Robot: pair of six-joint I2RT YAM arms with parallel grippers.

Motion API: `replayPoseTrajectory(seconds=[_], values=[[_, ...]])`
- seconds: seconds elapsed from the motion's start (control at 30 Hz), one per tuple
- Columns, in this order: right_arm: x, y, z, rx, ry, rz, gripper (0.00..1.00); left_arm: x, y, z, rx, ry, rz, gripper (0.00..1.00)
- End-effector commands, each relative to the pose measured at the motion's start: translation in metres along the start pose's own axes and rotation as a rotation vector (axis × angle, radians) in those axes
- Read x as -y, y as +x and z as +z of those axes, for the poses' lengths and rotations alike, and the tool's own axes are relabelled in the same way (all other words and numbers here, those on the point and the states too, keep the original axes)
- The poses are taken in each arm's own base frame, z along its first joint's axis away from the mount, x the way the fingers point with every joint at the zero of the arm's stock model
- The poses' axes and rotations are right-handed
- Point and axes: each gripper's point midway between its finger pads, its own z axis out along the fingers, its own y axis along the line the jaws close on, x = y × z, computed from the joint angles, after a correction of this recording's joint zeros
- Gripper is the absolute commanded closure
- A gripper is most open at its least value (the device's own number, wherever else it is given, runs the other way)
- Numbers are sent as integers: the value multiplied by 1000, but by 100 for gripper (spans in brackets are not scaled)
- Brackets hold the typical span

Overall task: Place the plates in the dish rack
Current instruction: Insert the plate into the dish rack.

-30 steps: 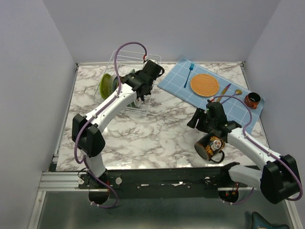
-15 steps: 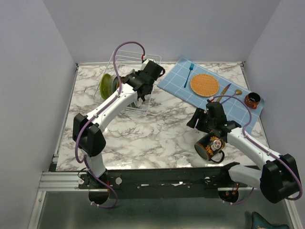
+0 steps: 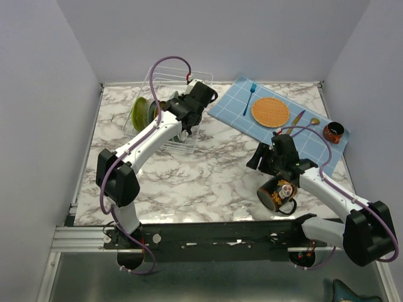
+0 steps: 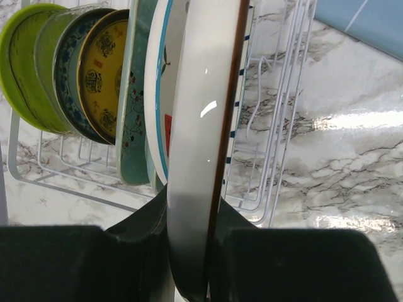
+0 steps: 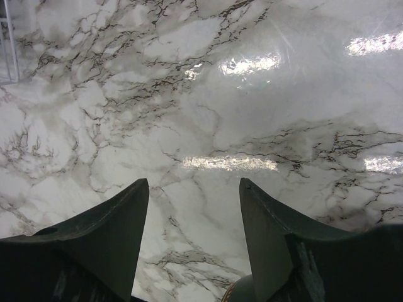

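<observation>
My left gripper (image 4: 192,251) is shut on the rim of a brownish plate (image 4: 204,113) with a white underside. I hold it edge-on and upright over the right part of the white wire dish rack (image 4: 286,94). Several plates stand in the rack to its left: a green one (image 4: 16,69), a teal-patterned one, a yellow one, a mint-green one (image 4: 133,126) and a white watermelon one (image 4: 158,94). In the top view the left gripper (image 3: 184,126) is over the rack (image 3: 157,78). My right gripper (image 5: 194,189) (image 3: 259,160) is open and empty over bare marble, far from the rack.
A black decorated mug (image 3: 276,193) lies on its side just below the right gripper. A blue checked mat (image 3: 296,135) at the back right holds an orange woven round mat (image 3: 270,111), a blue fork (image 3: 250,97), cutlery and a small dark bowl (image 3: 333,133).
My left gripper with the brownish plate has shifted very slightly towards the front over the rack. The right arm has not moved.
</observation>
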Motion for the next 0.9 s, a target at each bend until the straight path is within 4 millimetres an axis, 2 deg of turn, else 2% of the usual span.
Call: replayPoseTrajectory(seconds=[0.0,0.37,0.6,0.87], values=[[3,2,2,-3,7,4,32,1,-15,-1,78,0,-76,100],[3,4,3,-12,4,4,32,9,-4,7,64,28,-82,100],[4,6,5,-23,8,4,32,19,13,18,24,65,-86,100],[4,4,5,-22,13,-4,32,27,18,28,4,92,-85,100]])
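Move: The left hand holds the brown-rimmed white plate by its near upper edge over the right end of the rack; the free slot's middle is about 7 cm ahead, straight in line and some 13 cm below. The watermelon plate stands about 4 cm left and 6 cm ahead of the hand, the celadon dish 8 cm left and 6 cm ahead, and the rack's right rim 5 cm right and 6 cm ahead. From the idle right hand, the slot is some 20 cm ahead and 25 cm left, about level. The left hand lowers the pinched brown-rimmed plate by about 5 cm, nearly straight down into the rack between the watermelon plate and the right rim, easing back towards the base by roughly 1 cm at the outset. The fingers keep their grip throughout while the wrist tips them only some 5 degrees farther downward, so the plate's face stays lined up with the plates already standing. ##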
